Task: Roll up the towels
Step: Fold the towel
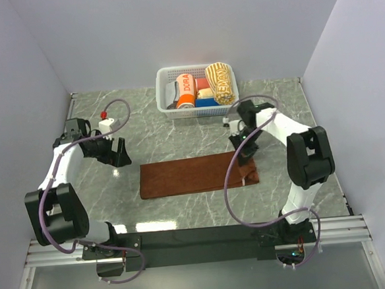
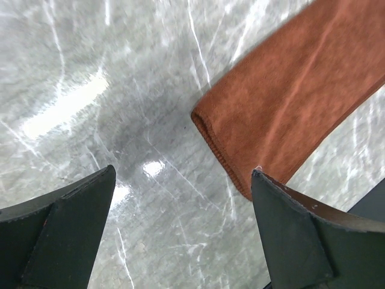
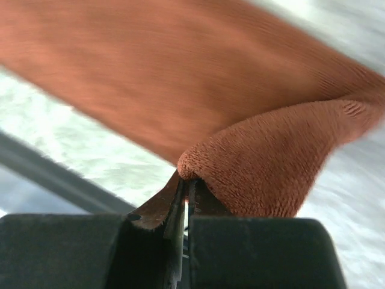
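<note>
The rust-brown towel (image 1: 195, 175) lies folded in a long flat strip in the middle of the table. My left gripper (image 1: 122, 159) hovers open just off the strip's left end; in the left wrist view the towel (image 2: 289, 96) reaches in from the upper right, and only bare table shows between the spread fingers of that gripper (image 2: 183, 171). My right gripper (image 1: 245, 155) is at the strip's right end. In the right wrist view the gripper (image 3: 187, 183) is shut on a raised fold of the towel (image 3: 180, 78). The cream-yellow towel (image 1: 220, 82) lies rolled in the basket.
A white basket (image 1: 164, 93) stands at the back centre and holds the orange "DORA" roll (image 1: 187, 90) and small coloured rolls beside the cream-yellow towel. Grey marble tabletop (image 1: 179, 139) surrounds the strip. Walls close in on the left, right and back.
</note>
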`<state>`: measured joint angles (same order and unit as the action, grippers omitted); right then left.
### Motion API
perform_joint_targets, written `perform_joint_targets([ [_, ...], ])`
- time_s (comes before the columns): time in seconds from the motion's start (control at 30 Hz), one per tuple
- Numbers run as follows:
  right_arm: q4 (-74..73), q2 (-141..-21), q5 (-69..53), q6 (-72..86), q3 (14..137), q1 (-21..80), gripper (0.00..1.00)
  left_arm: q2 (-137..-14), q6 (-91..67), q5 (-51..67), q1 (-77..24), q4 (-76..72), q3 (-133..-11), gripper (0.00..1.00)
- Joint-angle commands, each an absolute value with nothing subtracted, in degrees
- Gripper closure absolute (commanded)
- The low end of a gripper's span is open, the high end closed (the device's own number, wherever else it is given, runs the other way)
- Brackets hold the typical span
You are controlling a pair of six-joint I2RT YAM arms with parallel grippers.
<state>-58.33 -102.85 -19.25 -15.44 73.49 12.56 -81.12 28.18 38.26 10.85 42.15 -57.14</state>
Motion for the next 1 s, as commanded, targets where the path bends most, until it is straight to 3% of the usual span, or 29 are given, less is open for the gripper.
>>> perform_joint_targets([
  [0.0, -56.7, -101.42, -26.45, -12.49, 73.83, 17.39, 1.0, -79.28, 24.36, 40.26, 11.16, 42.54, -60.2, 0.01],
  [0.33, -51.16, -108.46, -34.54, -7.04, 77.08, 23.64, 1.0, -76.91, 15.04, 33.85, 11.86, 40.87, -58.36, 0.01],
  [0.97, -50.01, -115.66, -45.17, -0.97, 86.83, 30.76, 1.0, -78.05, 14.94, 30.15, 11.86, 42.01, -58.18, 0.01],
])
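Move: My right hand already pinches the right end of the brown towel, about 5 cm above the table. The middle of the towel's flat part, where this end is headed, lies some 20 cm to its left and 3 cm back. The towel's left end is about 42 cm left and 4 cm back, while the basket stands about 30 cm ahead and 18 cm left. From my open left hand, the towel's middle is about 30 cm right, 5 cm back and 10 cm down. I keep my right fingers shut on the towel's end and carry it low over the towel, about 17 cm left and slightly back at first, dipping a little midway and rising again, with the fingertips swinging some 25 degrees towards the left. My left hand, still wide open and clear of the towel, rises a bit, then eases about 2 cm left, turning some 15 degrees counter-clockwise. ##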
